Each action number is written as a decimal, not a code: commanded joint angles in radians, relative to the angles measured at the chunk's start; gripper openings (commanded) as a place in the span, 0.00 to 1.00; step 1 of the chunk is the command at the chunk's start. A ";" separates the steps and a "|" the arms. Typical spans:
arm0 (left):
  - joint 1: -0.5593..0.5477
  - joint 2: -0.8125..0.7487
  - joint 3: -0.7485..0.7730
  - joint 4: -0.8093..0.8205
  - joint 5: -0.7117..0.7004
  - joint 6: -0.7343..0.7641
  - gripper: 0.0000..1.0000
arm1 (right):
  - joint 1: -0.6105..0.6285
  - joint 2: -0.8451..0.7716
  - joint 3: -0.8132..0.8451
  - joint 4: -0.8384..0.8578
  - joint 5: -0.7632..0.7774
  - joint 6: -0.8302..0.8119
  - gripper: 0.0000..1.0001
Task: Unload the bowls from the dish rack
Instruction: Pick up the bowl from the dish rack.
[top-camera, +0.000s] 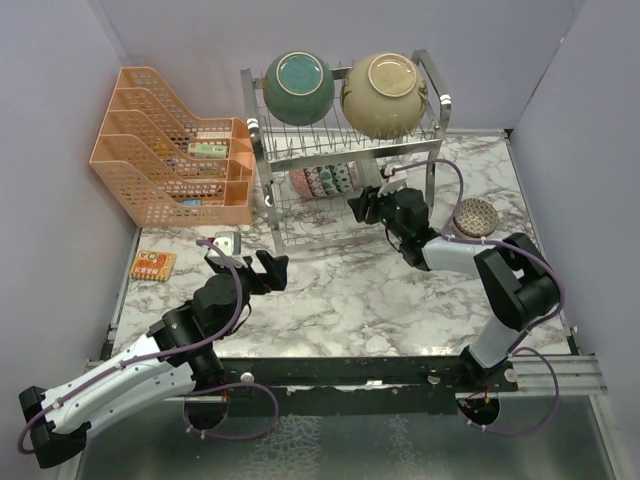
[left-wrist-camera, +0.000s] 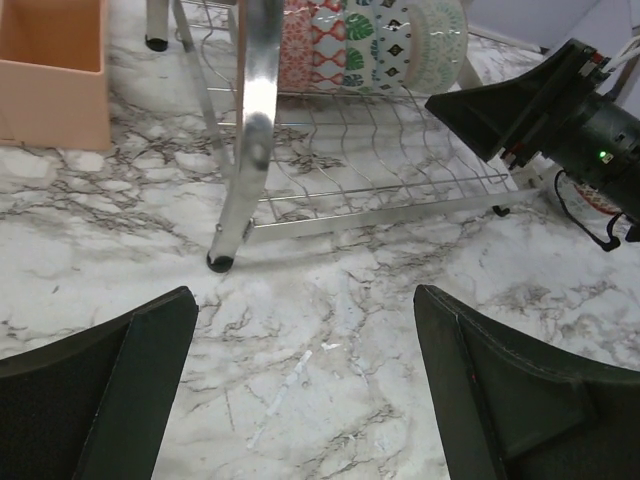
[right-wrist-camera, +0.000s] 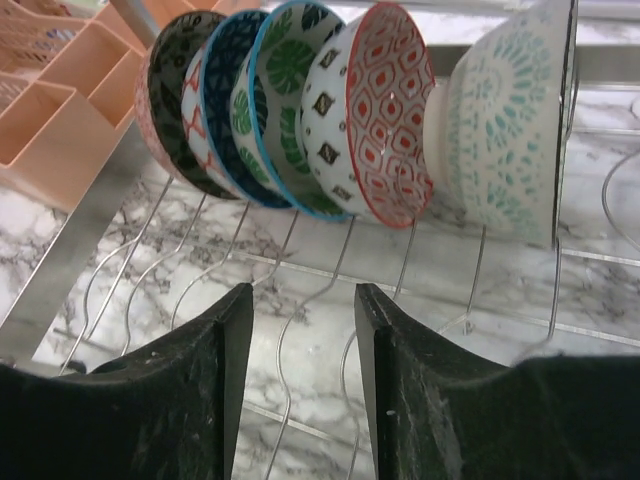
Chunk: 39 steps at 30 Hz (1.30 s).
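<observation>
The silver wire dish rack (top-camera: 345, 155) carries a teal bowl (top-camera: 298, 85) and a cream bowl (top-camera: 385, 92) on its top tier. Several small patterned bowls (top-camera: 322, 180) stand on edge in a row on the lower tier. My right gripper (top-camera: 357, 207) is at that tier's right front. In its wrist view it (right-wrist-camera: 303, 300) is open over the rack wires, nothing between its fingers, just short of the red-patterned bowl (right-wrist-camera: 390, 110) and the teal-dotted bowl (right-wrist-camera: 505, 130). My left gripper (top-camera: 278, 268) hovers open and empty over the marble (left-wrist-camera: 305, 340), in front of the rack's leg (left-wrist-camera: 250, 130).
An orange mesh organizer (top-camera: 170, 150) stands left of the rack. A small round patterned piece (top-camera: 476, 217) lies on the table to the right, by the right arm. An orange card (top-camera: 152, 264) lies at the left.
</observation>
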 joint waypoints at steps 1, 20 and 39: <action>-0.002 -0.008 0.061 -0.168 -0.111 -0.030 0.93 | 0.004 0.082 0.075 0.131 0.064 -0.002 0.46; -0.003 -0.095 0.037 -0.239 -0.175 -0.038 0.94 | -0.066 0.147 0.167 0.170 0.312 -0.045 0.57; -0.003 -0.079 0.025 -0.230 -0.174 -0.029 0.94 | -0.215 0.238 0.330 0.032 -0.012 0.049 0.71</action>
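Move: The target bowl, the mint-patterned one at the right end of the lower row, stands about 12 cm ahead of the right hand, some 3 cm to its right and a touch above its level. The red-inside bowl is roughly 11 cm ahead and 3 cm left of that hand, and the green-leaf bowl about 10 cm ahead and 7 cm left, both near its height. From the left hand the mint bowl lies some 27 cm ahead, 26 cm right and 8 cm below. The mint bowl is approached by the right hand, which reaches forward about 11 cm and swings some 7 cm right to come round to the open side. It rises about 4 cm on the way and eases down slightly at the end, turning clockwise, tipping its fingers up a little and spreading them wider. The empty left hand shifts about 4 cm left, away from the rack, fingers still wide open. ##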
